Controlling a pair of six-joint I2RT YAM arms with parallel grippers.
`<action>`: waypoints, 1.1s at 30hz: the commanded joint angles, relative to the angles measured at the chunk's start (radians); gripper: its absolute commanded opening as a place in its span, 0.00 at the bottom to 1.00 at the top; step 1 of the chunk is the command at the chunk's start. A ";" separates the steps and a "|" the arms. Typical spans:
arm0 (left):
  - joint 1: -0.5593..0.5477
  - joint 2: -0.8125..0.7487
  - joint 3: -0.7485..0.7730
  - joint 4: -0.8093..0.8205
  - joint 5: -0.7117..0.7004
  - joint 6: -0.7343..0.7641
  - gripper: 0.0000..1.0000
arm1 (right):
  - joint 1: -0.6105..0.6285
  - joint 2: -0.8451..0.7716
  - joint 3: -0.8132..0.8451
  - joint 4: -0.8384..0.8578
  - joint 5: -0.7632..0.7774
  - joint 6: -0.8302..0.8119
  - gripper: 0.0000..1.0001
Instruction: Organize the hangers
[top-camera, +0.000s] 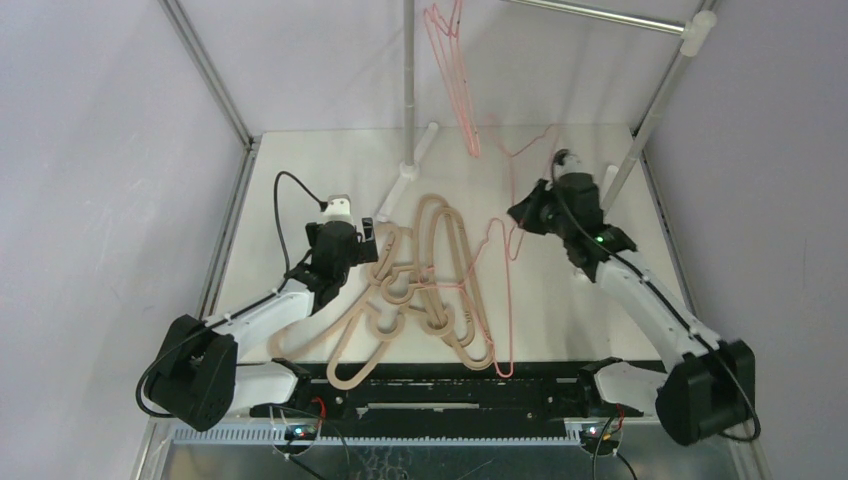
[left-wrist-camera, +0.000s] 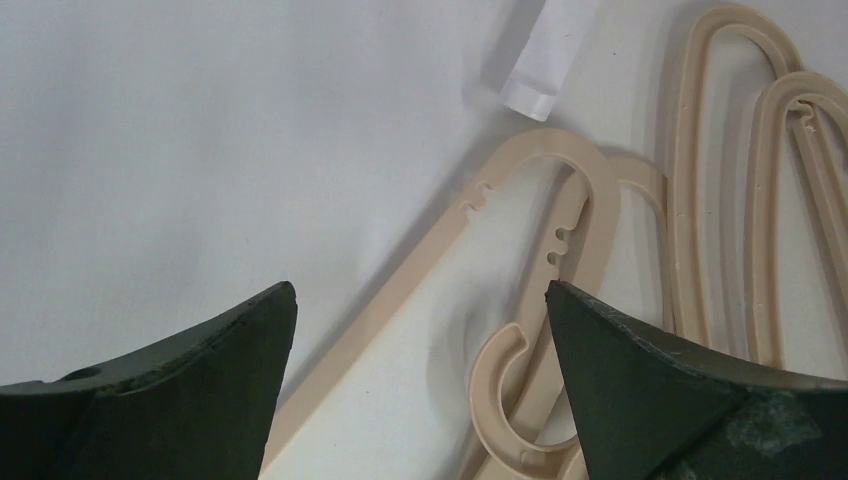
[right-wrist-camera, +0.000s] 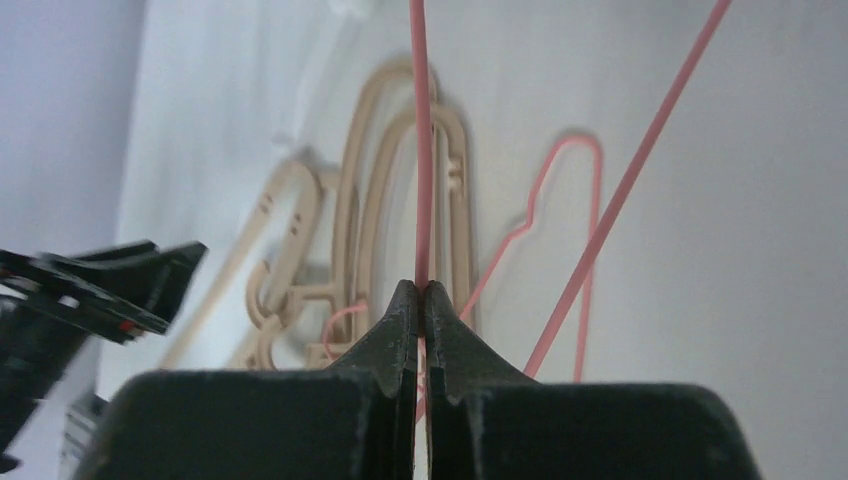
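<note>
Several thick beige hangers (top-camera: 430, 270) lie tangled in a heap at mid-table. My left gripper (top-camera: 365, 240) hovers open at the heap's left edge. In the left wrist view, the gripper (left-wrist-camera: 420, 295) has a beige arm and a hook (left-wrist-camera: 500, 400) lying between its fingers, untouched. My right gripper (top-camera: 522, 212) is shut on a thin pink wire hanger (top-camera: 530, 145) right of the heap. In the right wrist view the wire (right-wrist-camera: 421, 150) rises straight from the closed gripper (right-wrist-camera: 421, 290). Another pink hanger (top-camera: 505, 300) lies flat on the table. More pink hangers (top-camera: 450, 70) hang from the rack at the back.
A silver upright pole (top-camera: 408, 80) stands behind the heap, its white foot (left-wrist-camera: 545, 50) close to the left gripper. A slanted pole (top-camera: 650, 110) and top rail (top-camera: 590, 15) stand at back right. Purple walls close in both sides.
</note>
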 joint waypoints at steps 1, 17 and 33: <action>-0.003 -0.018 0.035 0.034 -0.006 -0.008 1.00 | -0.126 -0.123 -0.019 0.024 -0.139 0.001 0.00; -0.004 -0.031 0.030 0.034 -0.005 -0.012 1.00 | -0.289 -0.275 -0.007 0.332 -0.587 0.214 0.00; -0.004 -0.033 0.030 0.032 -0.019 -0.004 0.99 | -0.204 -0.099 0.229 0.551 -0.566 0.300 0.00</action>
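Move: The metal rail is the target for the pink hanger already in the right fingers; the rail's middle lies about 12 cm ahead of that hand, level with it sideways and some 45 cm up. The hung pink hangers are about 15 cm ahead, 8 cm left and 32 cm up; the pink hanger left on the table is some 9 cm back, 3 cm left and 17 cm down. From the idle left hand, the rail is about 13 cm ahead, 22 cm right and 53 cm up. Keeping the pink hanger pinched in its shut fingers, the right hand lifts it about 22 cm towards the rail, swinging some 5 cm to the right at first and coming back left, while it draws back about 3 cm and then eases forward again. Along the way the wrist tips up some 30 degrees, with the hand's left side rising and a turn counter-clockwise, so that the fingers go from pointing down and forward to pointing forward-left, slightly above level. ##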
